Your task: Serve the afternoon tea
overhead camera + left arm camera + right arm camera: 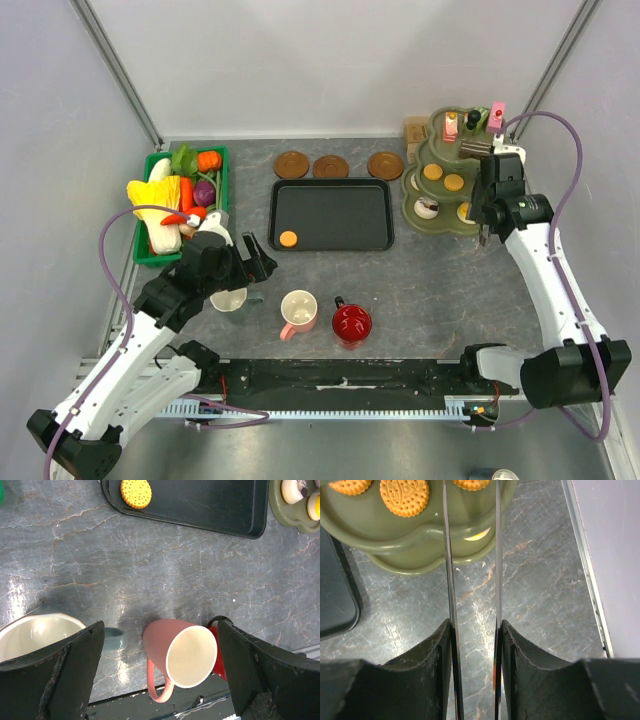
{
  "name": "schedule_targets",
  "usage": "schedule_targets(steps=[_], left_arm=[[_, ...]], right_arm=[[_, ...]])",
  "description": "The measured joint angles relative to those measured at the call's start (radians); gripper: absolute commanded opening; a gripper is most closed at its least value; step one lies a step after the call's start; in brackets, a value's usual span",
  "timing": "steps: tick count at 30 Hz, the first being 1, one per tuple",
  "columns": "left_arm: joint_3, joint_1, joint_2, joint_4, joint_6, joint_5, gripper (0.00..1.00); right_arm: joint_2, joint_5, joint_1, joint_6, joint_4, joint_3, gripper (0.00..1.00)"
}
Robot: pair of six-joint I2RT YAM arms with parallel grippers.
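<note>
Three mugs stand near the front: a whitish mug with a teal handle, a pink mug and a red mug. My left gripper is open above the table between the tray and the mugs, touching nothing. One orange biscuit lies on the black tray. A green tiered stand carries biscuits and small cakes. My right gripper is shut on metal tongs, whose tips reach over the stand's lower tier.
A green crate of toy vegetables sits at the back left. Three brown coasters lie behind the tray. The enclosure's walls close off the back and both sides.
</note>
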Motion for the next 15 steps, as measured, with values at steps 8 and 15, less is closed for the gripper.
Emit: schedule_targets(steps=[8, 15], left_arm=[[0.000, 0.000, -0.006, 0.000, 0.000, -0.001, 0.99], [0.000, 0.000, -0.005, 0.000, 0.000, -0.006, 0.99]], right_arm=[[0.094, -0.110, -0.084, -0.032, 0.113, 0.001, 0.39], [0.175, -0.180, -0.161, -0.055, 0.203, 0.011, 0.42]])
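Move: The right hand holds the tongs, which seem to grip a biscuit. They are headed for the right end of the stand's middle tier, about 15 cm ahead of the hand, 5 cm right and 12 cm below. The near biscuit on that tier lies some 8 cm ahead, 3 cm left; the far biscuit 11 cm ahead, 9 cm left. On the top tier, the chocolate roll is about 15 cm ahead, 3 cm left and slightly lower. From the left hand, the same spot is roughly 27 cm ahead, 55 cm right, 8 cm lower. The right hand travels forward about 6 cm at an even pace while sinking some 3 cm and drifting a little to its right, its grip on the tongs unchanged and the wrist rolling only about 5 degrees. This takes the front of the tongs in under the top tier's near rim, over the right part of the middle tier and past the right side of the two biscuits already lying there. ##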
